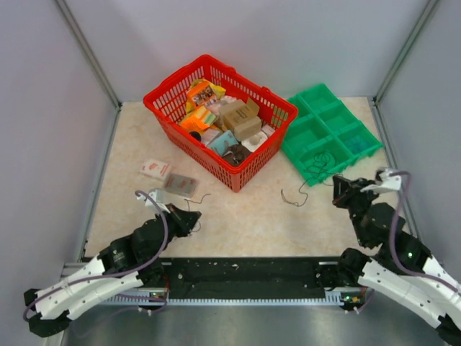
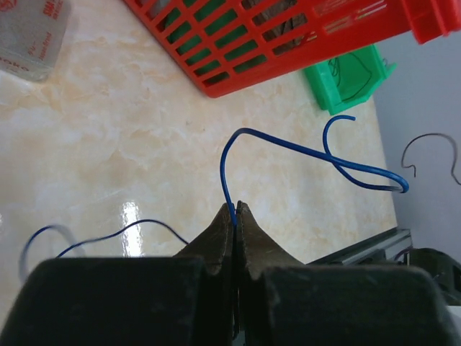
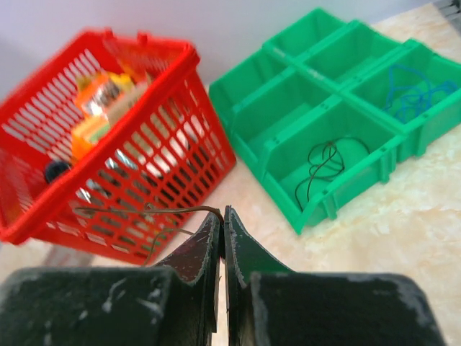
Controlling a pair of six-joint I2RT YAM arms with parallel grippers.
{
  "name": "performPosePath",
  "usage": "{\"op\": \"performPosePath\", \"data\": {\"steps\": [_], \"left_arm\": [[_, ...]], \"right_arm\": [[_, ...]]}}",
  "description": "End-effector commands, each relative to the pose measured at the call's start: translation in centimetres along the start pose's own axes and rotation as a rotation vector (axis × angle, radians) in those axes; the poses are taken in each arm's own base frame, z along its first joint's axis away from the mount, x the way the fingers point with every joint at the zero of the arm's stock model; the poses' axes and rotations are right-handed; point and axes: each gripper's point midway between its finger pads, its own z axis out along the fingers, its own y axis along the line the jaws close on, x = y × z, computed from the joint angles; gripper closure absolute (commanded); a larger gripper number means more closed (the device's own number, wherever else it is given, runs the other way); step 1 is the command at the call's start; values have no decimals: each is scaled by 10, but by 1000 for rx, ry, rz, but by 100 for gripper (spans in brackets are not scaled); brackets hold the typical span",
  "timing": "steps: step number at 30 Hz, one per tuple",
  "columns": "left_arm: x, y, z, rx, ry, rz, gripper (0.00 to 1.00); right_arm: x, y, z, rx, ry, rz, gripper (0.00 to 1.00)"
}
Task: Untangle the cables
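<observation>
My left gripper is shut on a thin blue cable, which rises from the fingertips and loops off to the right above the table. From above, this gripper sits low at the near left. My right gripper is shut on a thin dark brown cable that runs left in front of the basket. That gripper is at the near right, and the dark cable curls just left of it. The two cables hang apart.
A red basket full of small packages stands at the back centre. A green tray to its right holds a black cable and a blue cable in separate compartments. Two flat packets lie left of the basket.
</observation>
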Motion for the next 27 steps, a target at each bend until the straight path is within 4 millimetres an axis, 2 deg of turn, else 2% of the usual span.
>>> {"op": "performPosePath", "data": {"steps": [1,4,9,10,12,15,20,23,25,27], "left_arm": [[15,-21,11,58,76,53,100],[27,-32,21,85,121,67,100],[64,-43,35,159,241,54,100],[76,-38,38,163,272,58,100],[87,-36,42,175,297,56,100],[98,-13,48,121,298,84,100],[108,19,50,74,279,136,100],[107,9,50,141,266,145,100],[106,16,52,119,248,141,100],[106,18,53,111,238,135,100]], "right_arm": [[36,24,19,-19,125,-85,100],[36,24,32,60,125,-114,100],[11,31,56,138,111,-143,100],[5,30,62,159,105,-144,100],[-2,19,77,208,108,-135,100],[-11,3,97,268,84,-135,100],[-35,-21,127,373,-24,-164,100],[-40,-33,147,425,-26,-161,100],[-34,-45,160,467,-18,-186,100],[-19,-57,167,504,22,-211,100]]}}
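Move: The right hand holds the dark cable; the tray's front compartment lies about 17 cm ahead, 4 cm right, 26 cm below, and the blue cable's compartment some 26 cm ahead, 15 cm right. The red basket is about 25 cm ahead, 32 cm left. The left hand holds a blue cable; the bare table it goes for is about 2 cm back, 7 cm right, 15 cm below, with the clear box 12 cm ahead, 9 cm left. Right swings its still-pinched cable about 15 cm forward towards the tray; left lowers its own some 12 cm, drifting right. ##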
